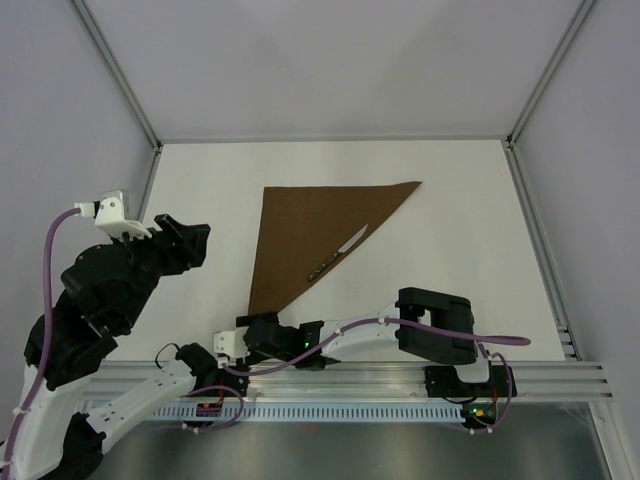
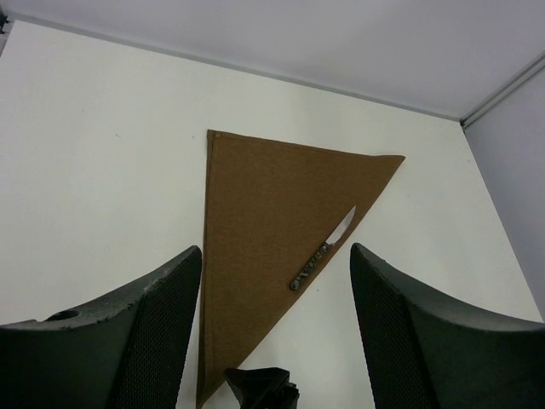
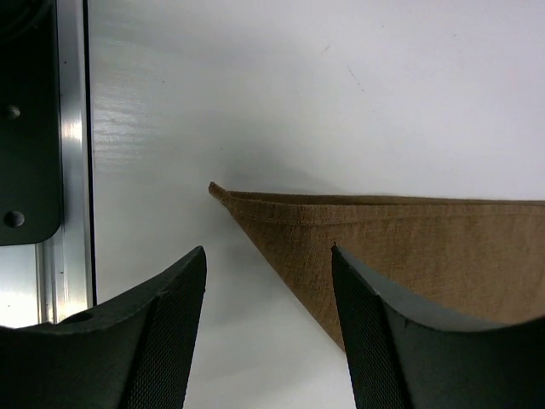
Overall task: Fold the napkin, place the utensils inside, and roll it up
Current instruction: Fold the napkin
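The brown napkin (image 1: 305, 235) lies folded into a triangle on the white table, its long point toward the near edge. A knife (image 1: 338, 252) with a dark patterned handle rests along the napkin's diagonal edge, also visible in the left wrist view as the knife (image 2: 322, 251) on the napkin (image 2: 255, 221). My right gripper (image 1: 258, 328) sits low at the napkin's near point, open. In its own view, the right gripper (image 3: 268, 256) has that point of the napkin (image 3: 409, 247) just ahead of it, with cloth reaching between the fingers. My left gripper (image 1: 185, 235) hangs open and empty, raised left of the napkin.
An aluminium rail (image 3: 68, 170) runs along the table's near edge, close beside the right gripper. Metal frame posts (image 1: 120, 80) and grey walls bound the table at the back and sides. The right gripper's black tip (image 2: 260, 383) shows at the bottom of the left wrist view.
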`<state>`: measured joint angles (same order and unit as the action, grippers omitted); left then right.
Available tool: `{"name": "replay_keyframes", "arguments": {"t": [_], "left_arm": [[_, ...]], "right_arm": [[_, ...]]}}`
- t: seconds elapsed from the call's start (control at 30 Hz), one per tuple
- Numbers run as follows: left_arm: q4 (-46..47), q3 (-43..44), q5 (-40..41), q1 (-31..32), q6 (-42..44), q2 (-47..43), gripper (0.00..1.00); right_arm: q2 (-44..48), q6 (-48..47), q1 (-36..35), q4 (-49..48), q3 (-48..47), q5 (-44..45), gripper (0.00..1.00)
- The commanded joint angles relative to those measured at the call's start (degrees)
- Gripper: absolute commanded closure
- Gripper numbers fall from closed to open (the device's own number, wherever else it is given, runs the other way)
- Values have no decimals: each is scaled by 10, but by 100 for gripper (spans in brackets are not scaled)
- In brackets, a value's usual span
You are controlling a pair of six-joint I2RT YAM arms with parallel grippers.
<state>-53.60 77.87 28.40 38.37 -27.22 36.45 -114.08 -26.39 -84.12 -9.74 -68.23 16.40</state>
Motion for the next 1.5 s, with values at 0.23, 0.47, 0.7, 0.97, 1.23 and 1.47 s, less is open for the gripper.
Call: {"name": "replay_keyframes", "arguments": {"t": [0.23, 0.47, 0.7, 0.97, 1.23, 1.47], "left_arm": [[-4, -9, 2, 0, -9, 2, 26], [-4, -11, 2, 0, -9, 13, 26], [-4, -16, -2, 0, -12, 16, 26], [-4, -20, -4, 0, -10, 25, 26], [-2, -33, -6, 0, -10, 27, 27], [2, -40, -8, 0, -9, 25, 27]], "right_arm": [[-33, -31, -14, -49, -26, 35, 37], [-43, -33, -14, -63, -15, 35, 40], [-51, -31, -14, -76, -5, 26, 47], [-58, -31, -8, -80, -2, 14, 57], [-69, -28, -1, -77, -2, 4, 63], [-69, -27, 6, -68, -12, 2, 78]]}}
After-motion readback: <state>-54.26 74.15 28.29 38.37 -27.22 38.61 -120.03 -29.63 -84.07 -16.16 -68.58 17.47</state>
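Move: The folded napkin's near-left corner is almost under the right fingers: about 3 cm left, 1 cm back and 4 cm below. From the right hand, the knife on the napkin lies some 20 cm ahead and 18 cm right, also about 4 cm down. The napkin's far-left corner is roughly 38 cm ahead and 2 cm left, at the same depth. For the high left hand, the near-left corner lies some 7 cm back, 1 cm right and 37 cm below. The right fingers pinch the napkin's near-left corner just inside its tip: the hand sinks about 3 cm onto it, edging left about 1 cm as the half-open fingers steadily close, its wrist scarcely turning. High up, the empty left hand sinks some 3 cm with its fingers still open and tilts slightly down. ##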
